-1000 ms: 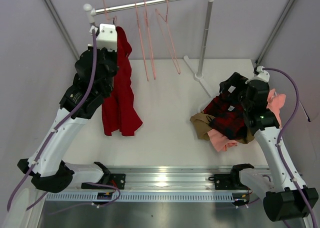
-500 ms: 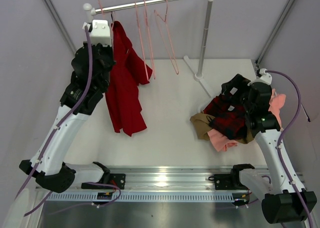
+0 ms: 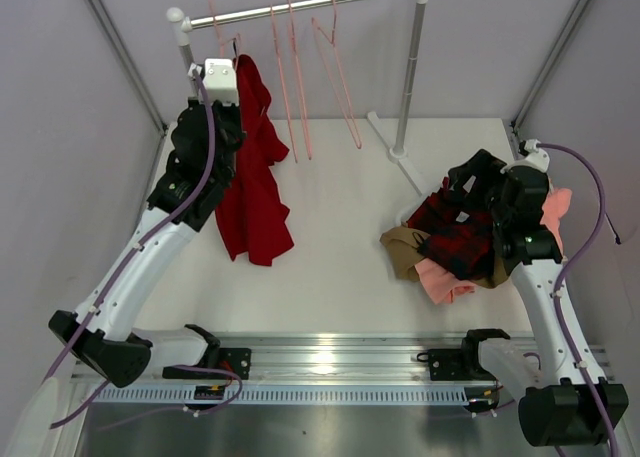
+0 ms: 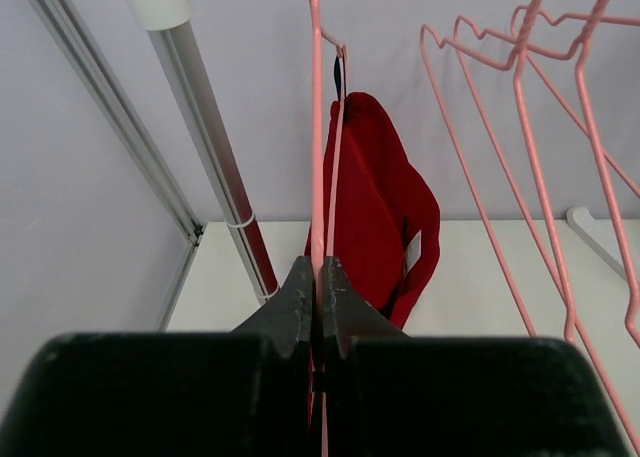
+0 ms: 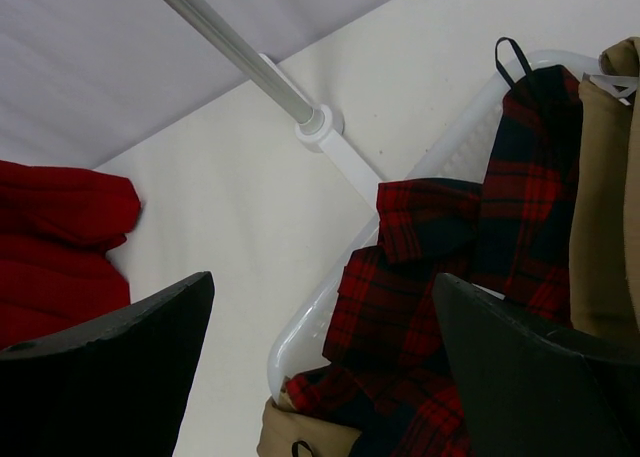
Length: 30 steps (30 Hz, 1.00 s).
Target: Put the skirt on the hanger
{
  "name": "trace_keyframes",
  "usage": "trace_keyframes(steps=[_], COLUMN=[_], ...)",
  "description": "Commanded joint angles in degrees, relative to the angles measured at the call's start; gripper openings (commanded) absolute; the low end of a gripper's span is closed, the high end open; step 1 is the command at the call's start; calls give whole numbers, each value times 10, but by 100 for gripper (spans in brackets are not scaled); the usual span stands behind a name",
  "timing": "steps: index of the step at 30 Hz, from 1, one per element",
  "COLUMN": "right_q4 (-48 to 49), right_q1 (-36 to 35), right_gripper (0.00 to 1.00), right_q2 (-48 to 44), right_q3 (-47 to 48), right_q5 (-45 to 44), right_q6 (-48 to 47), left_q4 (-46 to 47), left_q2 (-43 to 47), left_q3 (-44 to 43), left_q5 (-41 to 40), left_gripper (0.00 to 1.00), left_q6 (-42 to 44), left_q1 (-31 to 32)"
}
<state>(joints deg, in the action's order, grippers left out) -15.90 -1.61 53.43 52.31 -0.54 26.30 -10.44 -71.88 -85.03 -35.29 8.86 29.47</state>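
The deep-red skirt [image 3: 250, 192] hangs from a salmon-pink wire hanger [image 3: 212, 7] at the left end of the rack rail [image 3: 300, 5]. My left gripper [image 3: 228, 62] is raised to the rail and shut on that hanger. In the left wrist view the jaws [image 4: 318, 277] pinch the hanger wire [image 4: 316, 127], with the skirt [image 4: 375, 217] draped just beyond. I cannot tell whether the hook rests on the rail. My right gripper [image 3: 470, 172] is open and empty above the clothes pile; its fingers [image 5: 110, 367] frame the plaid garment [image 5: 450, 267].
Three more pink hangers [image 3: 295, 77] hang on the rail, also to the right in the left wrist view [image 4: 520, 127]. The rack's post [image 3: 408, 77] and foot [image 3: 395, 147] stand at the back. A white basket [image 5: 300, 327] holds plaid [image 3: 455, 227], tan and salmon-pink clothes.
My left gripper moved the hanger and skirt left, then down and back right along the rail. The skirt swung out to the right and settled. The right arm barely moved.
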Motion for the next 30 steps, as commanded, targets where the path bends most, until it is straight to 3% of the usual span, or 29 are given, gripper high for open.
trace_keyframes(steps=[1,14,18,21,24,26,28,30], right_q4=[24,32,43,54,54,47,33,17], right_q1=[10,63,77,81,81,81,81,82], right_gripper=[99,99,99,99,99,99,99,100], right_q2=[5,34,37,37,37,41,52,60], right_q3=[0,16,17,18,32,45,72,99], right_q5=[26,83,98,106,108,113,125,134], right_q6=[-3,3,13,0,-5,-3,-2,-1], left_q4=[90,68,57,44,22,-13,-50,-105], left_q2=[24,38,52,67,81,83,83,82], left_q3=[8,82,98,104,99,82,36,-19], left_q5=[8,70,87,100,102,104,108,113], left_gripper=[0,1,9,22,45,71,92,99], left_q6=[-19,-63,-68,-72,-77,-83,-93,-102], left_q1=[-17,-50,-50,-50,-50,-50,-50,-50])
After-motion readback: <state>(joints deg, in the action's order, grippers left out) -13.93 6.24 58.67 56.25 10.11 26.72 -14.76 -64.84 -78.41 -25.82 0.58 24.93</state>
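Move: My left hand pinches the near arm of the hanger carrying the red skirt. The spot on the rod where its hook belongs is roughly 9 cm ahead, 3 cm left and 15 cm above this hand. The rack's left upright stands about 8 cm ahead and 10 cm left; the nearest empty hanger's hook is some 10 cm ahead, 8 cm right and 15 cm up. From my right hand the spot lies about 13 cm ahead, 55 cm left and 30 cm up. Still pinching the loaded hanger, I lower my left hand about 5 cm, easing slightly forward and left on the way, to bring the hook down onto the rod. Then I spread the fingers almost fully, letting go of the wire, and draw back some 3 cm while rising about 2 cm. My empty, open right hand only drifts a few centimetres forward and right. ##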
